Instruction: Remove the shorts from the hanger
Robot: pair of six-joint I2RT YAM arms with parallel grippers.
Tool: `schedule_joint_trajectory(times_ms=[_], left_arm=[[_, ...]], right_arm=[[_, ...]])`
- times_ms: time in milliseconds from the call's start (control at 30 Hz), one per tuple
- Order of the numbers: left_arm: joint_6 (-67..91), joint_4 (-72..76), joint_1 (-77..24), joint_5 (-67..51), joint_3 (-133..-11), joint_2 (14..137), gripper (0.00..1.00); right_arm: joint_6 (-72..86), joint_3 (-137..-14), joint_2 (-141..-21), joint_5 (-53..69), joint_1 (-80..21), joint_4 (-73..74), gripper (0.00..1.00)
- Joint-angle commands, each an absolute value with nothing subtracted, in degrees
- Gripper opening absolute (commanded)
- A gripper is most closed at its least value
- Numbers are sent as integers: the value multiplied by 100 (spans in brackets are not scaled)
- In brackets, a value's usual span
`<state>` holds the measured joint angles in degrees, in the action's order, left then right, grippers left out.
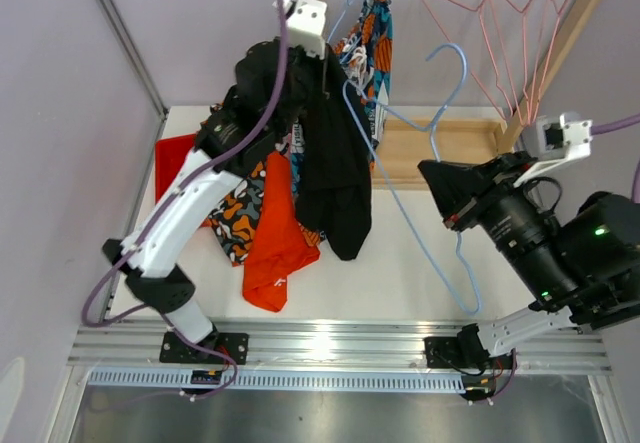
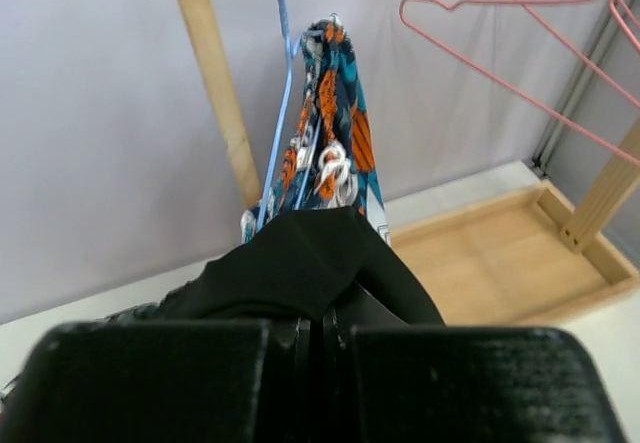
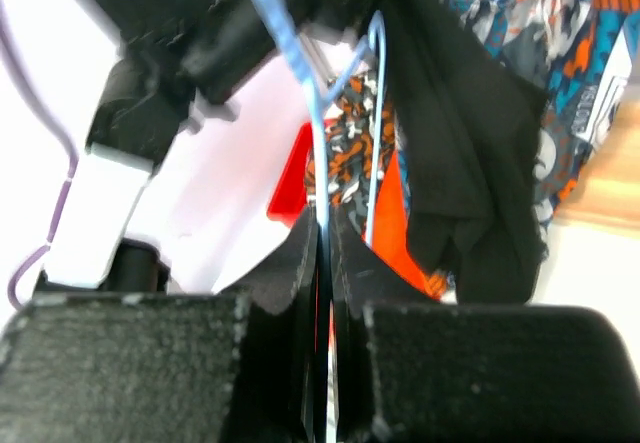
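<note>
My left gripper (image 1: pixel 308 63) is raised and shut on the plain black shorts (image 1: pixel 335 178), which hang down from it; in the left wrist view the black fabric (image 2: pixel 300 263) fills the shut jaws (image 2: pixel 320 328). My right gripper (image 1: pixel 435 178) is shut on the wire of a light blue hanger (image 1: pixel 410 218), seen between its fingers in the right wrist view (image 3: pixel 322 253). The blue shorts with orange-white print (image 1: pixel 372 28) hang on the rack behind. The plain orange shorts (image 1: pixel 275 248) and the blotched shorts (image 1: pixel 232 218) lie on the table under the left arm.
A wooden rack with a tray base (image 1: pixel 450 141) stands at the back. Several empty pink hangers (image 1: pixel 500 43) hang on its rail at the right. A red bin (image 1: pixel 175 158) lies at the table's left. A wall post (image 1: pixel 125 33) runs along the left.
</note>
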<state>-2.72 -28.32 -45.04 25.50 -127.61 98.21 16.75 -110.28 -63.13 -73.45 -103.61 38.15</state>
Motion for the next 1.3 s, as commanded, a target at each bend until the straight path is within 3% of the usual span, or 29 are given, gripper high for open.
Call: schedule_joint_trajectory(times_ms=[0, 67, 267, 467, 533, 633, 833, 967, 1067, 1200, 1267], left_arm=[[-606, -2110, -4562, 2794, -12438, 8449, 0], [-956, -2013, -4553, 3058, -12384, 7947, 0], [-1688, -2460, -4211, 3455, -13367, 8015, 0], [-837, -3119, -2639, 2491, -13719, 8392, 0], [-311, -3373, -1999, 2129, -13737, 8516, 0], [200, -3463, -1426, 1478, -13413, 8762, 0], [395, -2681, -1231, 888, -11910, 8973, 0], [729, -2742, -932, 431, -12040, 9579, 0], [747, -2690, -870, 378, -11945, 9896, 0], [791, -2383, -826, 378, -11279, 9967, 0], [879, -2259, -747, 369, -11006, 9975, 0]], right_arm=[[-1304, -10688, -6073, -8349, -10582, 217, 0], [-2332, -10757, -6126, -8193, -10329, -760, 0], [-2856, -11671, -6521, -7788, -9651, -554, 0], [-3664, -12392, -6873, -7559, -9466, -467, 0], [-3700, -12899, -7162, -7419, -9466, 284, 0], [-4048, -13559, -7619, -7216, -9492, 948, 0], [-4895, -14062, -8304, -7102, -9405, 1439, 0], [-4738, -14256, -8665, -6917, -8940, 2170, 0], [-3791, -14449, -8771, -6313, -8150, 3301, 0], [-2034, -14599, -8780, -4584, -6604, 4665, 0], [-1066, -14398, -8737, -3230, -5365, 5088, 0]])
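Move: Both hands still hold their things: the left the black shorts, the right the blue hanger. The red bin lies about 13 cm ahead of the left hand, 22 to its left and 47 below; the orange shorts spilling from it lie some 8 cm back, 13 left. The patterned shorts hang roughly 15 cm ahead, 6 right and 8 lower. The rod is about 40 cm ahead of the right hand, 3 right and 12 above; the pink hangers hang some 22 cm right, equally far out. Back, left and up first, the left hand swings some 20 cm away from the hanger with its closed grip on the black shorts, then curves forward and down over the red bin, turning counter-clockwise. The right hand keeps pinching the blue hanger, rises while drawing right, then comes back left and pushes forward towards the rod, sinking a little, tips tilted up and rolled about 40 degrees, left side down. ##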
